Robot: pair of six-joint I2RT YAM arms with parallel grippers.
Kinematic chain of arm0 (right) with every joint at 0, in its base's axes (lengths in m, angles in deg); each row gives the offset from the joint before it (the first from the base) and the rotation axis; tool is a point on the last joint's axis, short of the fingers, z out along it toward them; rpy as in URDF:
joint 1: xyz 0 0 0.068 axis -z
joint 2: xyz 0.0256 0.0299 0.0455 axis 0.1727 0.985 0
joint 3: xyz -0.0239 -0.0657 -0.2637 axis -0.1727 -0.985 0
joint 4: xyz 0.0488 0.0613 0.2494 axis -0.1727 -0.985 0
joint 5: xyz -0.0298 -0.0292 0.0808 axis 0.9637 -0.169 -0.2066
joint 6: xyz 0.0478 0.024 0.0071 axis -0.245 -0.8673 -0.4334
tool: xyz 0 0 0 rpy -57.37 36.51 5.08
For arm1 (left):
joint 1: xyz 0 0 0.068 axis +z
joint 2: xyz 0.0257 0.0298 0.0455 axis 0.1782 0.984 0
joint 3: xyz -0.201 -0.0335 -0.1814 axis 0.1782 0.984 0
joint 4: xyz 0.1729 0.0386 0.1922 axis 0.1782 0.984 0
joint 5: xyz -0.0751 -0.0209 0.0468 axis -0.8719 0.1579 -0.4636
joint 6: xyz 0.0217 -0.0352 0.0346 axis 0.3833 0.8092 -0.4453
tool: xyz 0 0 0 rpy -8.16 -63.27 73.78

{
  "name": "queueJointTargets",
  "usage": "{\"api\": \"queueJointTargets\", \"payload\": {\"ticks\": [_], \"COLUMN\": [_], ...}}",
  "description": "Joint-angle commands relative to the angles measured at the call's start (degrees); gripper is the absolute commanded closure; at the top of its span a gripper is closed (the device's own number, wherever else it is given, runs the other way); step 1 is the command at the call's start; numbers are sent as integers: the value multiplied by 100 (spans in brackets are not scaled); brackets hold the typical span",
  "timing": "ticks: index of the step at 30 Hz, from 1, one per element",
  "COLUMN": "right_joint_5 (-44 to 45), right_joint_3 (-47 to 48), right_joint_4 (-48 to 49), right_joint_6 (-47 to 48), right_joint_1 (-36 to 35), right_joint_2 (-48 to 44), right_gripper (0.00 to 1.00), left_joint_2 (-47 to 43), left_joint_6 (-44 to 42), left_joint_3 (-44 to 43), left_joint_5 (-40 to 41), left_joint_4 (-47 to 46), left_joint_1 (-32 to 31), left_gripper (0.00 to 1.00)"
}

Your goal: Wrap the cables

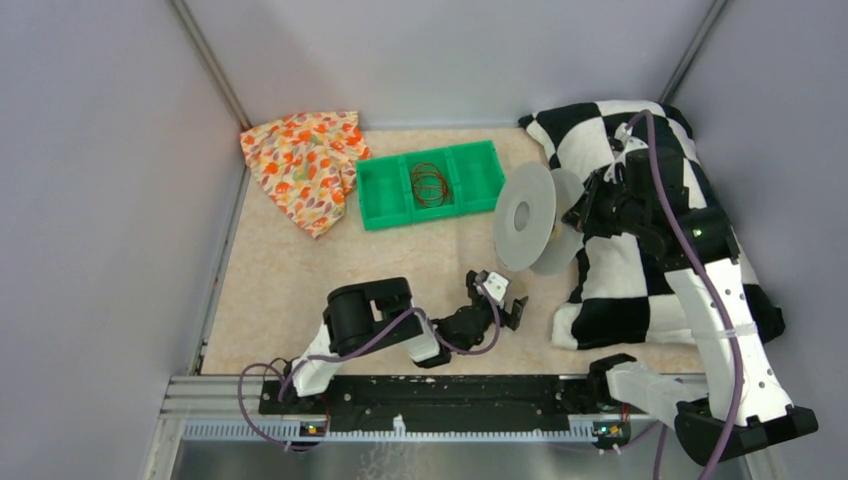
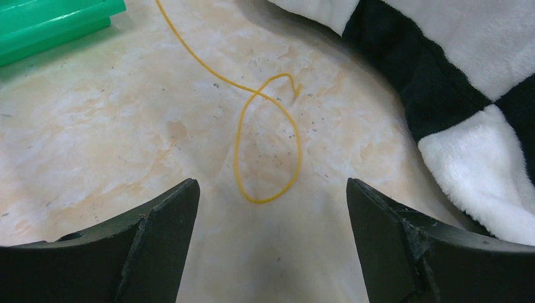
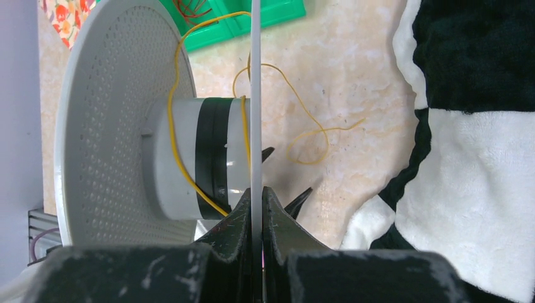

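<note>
The cable (image 2: pixel 268 151) is a thin yellow wire; its free end lies in a loose loop on the table, just ahead of my left gripper (image 2: pixel 271 188), which hangs open over it with nothing between its fingers. In the right wrist view the cable (image 3: pixel 175 126) runs over the grey hub of the spool (image 3: pixel 113 126) and trails off to the table. My right gripper (image 3: pixel 257 197) is shut on the thin edge of the spool's near flange (image 3: pixel 256 76). From above, the spool (image 1: pixel 525 215) is held on edge beside the blanket, with the left gripper (image 1: pixel 497 297) nearer the front.
A green tray (image 1: pixel 385 200) at the back holds a coil of reddish wire (image 1: pixel 430 183). A floral cloth (image 1: pixel 305 165) lies at the back left. A black-and-white checked blanket (image 1: pixel 650 250) covers the right side, close to the cable's loop (image 2: pixel 441 95).
</note>
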State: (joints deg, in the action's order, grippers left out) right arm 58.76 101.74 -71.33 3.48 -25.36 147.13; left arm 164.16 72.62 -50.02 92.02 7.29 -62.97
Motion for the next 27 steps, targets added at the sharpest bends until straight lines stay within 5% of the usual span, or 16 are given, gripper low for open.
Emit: {"api": "queueJointTargets", "payload": {"ticks": [1,10,27], "right_joint_5": [-228,-327,-312], "right_joint_3": [381,402,431], "right_joint_4": [390,402,313], "right_joint_6": [-122,-169,-197], "right_joint_1": [56,52,57], "right_joint_2": [-18,-24,-71], "right_gripper": [100,100,100], "left_joint_2": [278,400,726], "left_joint_6": [-34,-234,-34], "left_joint_3": [-537,-492,-473], "left_joint_5": [370,451,-469], "left_joint_4": [-101,-568,-552], "left_joint_1": [-11,74,497], "left_gripper": [10,39,44]}}
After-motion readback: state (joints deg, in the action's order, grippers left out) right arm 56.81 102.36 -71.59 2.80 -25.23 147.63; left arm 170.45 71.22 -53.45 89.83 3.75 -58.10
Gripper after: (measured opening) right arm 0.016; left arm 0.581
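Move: The yellow cable's loose loop lies on the table some 5 cm ahead, 4 cm right and 4 cm below the open left hand. From that hand the raised spool is about 10 cm forward, 3 cm right and 18 cm up, and the green box roughly 22 cm forward, 15 cm left and 3 cm down. For the right hand, shut on the spool's rim, the loop is about 4 cm back, level sideways and some 25 cm down. The loop of yellow cable is approached by the left hand, which slides about 4 cm forward beneath the spool, nearly level at first and then sinking some 2 cm, while its wide-open fingers narrow to a bit over half. Its tips come close to the loop's near end; contact can't be seen. The right hand keeps its pinch on the spool's rim and holds it up almost still. ##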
